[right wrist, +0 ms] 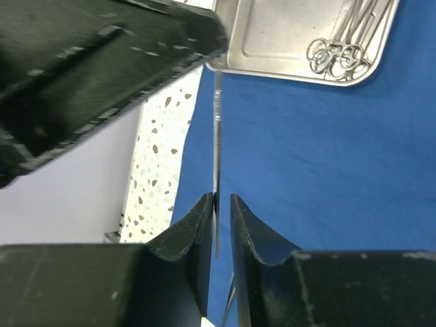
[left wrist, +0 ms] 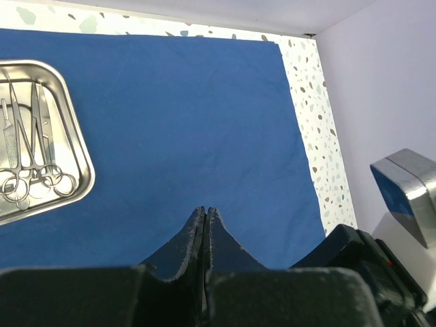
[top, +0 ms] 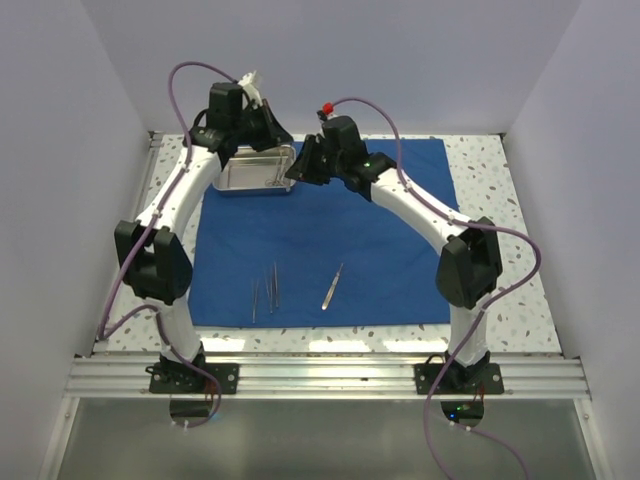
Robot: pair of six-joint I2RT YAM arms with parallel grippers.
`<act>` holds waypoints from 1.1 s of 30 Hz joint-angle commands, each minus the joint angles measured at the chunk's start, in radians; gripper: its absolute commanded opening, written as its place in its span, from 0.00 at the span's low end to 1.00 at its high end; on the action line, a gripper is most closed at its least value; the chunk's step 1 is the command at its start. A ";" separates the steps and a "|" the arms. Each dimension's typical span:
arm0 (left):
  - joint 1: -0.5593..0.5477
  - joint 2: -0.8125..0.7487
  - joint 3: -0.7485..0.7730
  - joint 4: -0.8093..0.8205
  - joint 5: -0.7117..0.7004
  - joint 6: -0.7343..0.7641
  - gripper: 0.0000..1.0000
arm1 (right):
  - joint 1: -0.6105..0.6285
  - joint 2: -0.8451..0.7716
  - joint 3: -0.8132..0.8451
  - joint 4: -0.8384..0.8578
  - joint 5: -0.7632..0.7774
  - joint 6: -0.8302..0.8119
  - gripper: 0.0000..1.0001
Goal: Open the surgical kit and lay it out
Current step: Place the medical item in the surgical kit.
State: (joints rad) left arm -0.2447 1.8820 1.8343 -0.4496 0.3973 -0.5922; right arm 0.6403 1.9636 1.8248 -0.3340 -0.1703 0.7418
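The royal-blue cloth [top: 380, 240] lies spread flat on the table. The steel tray [top: 240, 176] stands at its far left and holds ring-handled scissors [left wrist: 30, 160] [right wrist: 340, 49]. Several thin steel tools [top: 268, 290] and one scalpel [top: 332, 287] lie in a row near the cloth's front edge. My right gripper [right wrist: 223, 199] [top: 298, 168] hovers by the tray's right end, its jaws closed to a narrow slot on a thin steel tool [right wrist: 217, 136] that stands on edge against the left finger. My left gripper [left wrist: 206, 210] is shut and empty high above the tray's far right corner.
Speckled tabletop [top: 500, 200] shows around the cloth, with white walls on three sides. The left gripper hangs close above the right gripper. An aluminium rail [top: 330, 378] runs along the near edge.
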 commanded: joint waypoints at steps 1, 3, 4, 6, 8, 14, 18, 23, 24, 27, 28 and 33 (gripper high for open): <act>-0.007 -0.067 0.000 0.017 0.006 -0.026 0.00 | -0.005 -0.061 -0.027 0.041 0.011 0.005 0.14; -0.008 -0.067 -0.001 0.017 0.011 -0.029 0.00 | -0.008 -0.072 -0.047 0.046 0.018 0.008 0.00; -0.008 -0.070 -0.001 0.017 0.012 -0.028 0.00 | -0.008 -0.077 -0.062 0.047 0.023 0.011 0.00; -0.010 -0.073 -0.003 0.017 0.015 -0.029 0.00 | -0.007 -0.092 -0.079 0.064 0.026 0.016 0.00; -0.010 -0.080 -0.007 0.017 0.021 -0.027 0.00 | -0.008 -0.104 -0.100 0.076 0.029 0.016 0.00; -0.011 -0.061 0.003 -0.003 0.011 -0.006 0.54 | -0.014 -0.184 -0.143 0.033 0.064 0.001 0.00; -0.010 -0.024 0.072 -0.069 -0.044 0.025 0.86 | -0.022 -0.278 -0.226 -0.017 0.084 -0.021 0.00; 0.011 0.018 0.132 -0.100 -0.104 0.066 0.98 | -0.022 -0.468 -0.428 -0.124 0.114 -0.025 0.00; 0.016 0.025 0.146 -0.106 -0.104 0.071 0.98 | -0.022 -0.500 -0.473 -0.132 0.121 -0.018 0.00; 0.036 0.037 0.148 -0.100 -0.110 0.074 0.98 | -0.022 -0.629 -0.686 -0.139 0.120 0.022 0.00; 0.036 0.039 0.146 -0.095 -0.113 0.080 0.98 | -0.022 -0.661 -0.796 -0.129 0.118 0.034 0.00; 0.036 0.036 0.105 -0.075 -0.115 0.078 0.96 | -0.021 -0.798 -1.036 -0.126 0.115 0.120 0.00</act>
State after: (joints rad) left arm -0.2081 1.9163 1.9457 -0.5411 0.2924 -0.5365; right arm 0.6189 1.2152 0.8818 -0.4469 -0.0696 0.7891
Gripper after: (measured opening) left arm 0.962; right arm 0.015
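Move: The medical item lies thin and level between my hands: its middle is some 5 cm back from my left fingertips, which hold its far end, and about 2 cm ahead of my right ones, almost closed round it. From my right hand, the bare cloth waiting for it lies roughly 18 cm back, 16 right and 23 below. The scalpel lies 7 cm left of that spot, the forceps 14 cm left of the scalpel, and the tray's middle is 14 cm ahead and 13 left of my right hand. I shut my right fingers to pinch the medical item while my left hand keeps hold, then spread my left fingers wide to let go and ease that hand about 4 cm left and a little forward. My right hand speeds away with the item, back and right, sinking late, some 25 cm in all, towards the bare cloth right of the scalpel, its fingers tipping further down. ##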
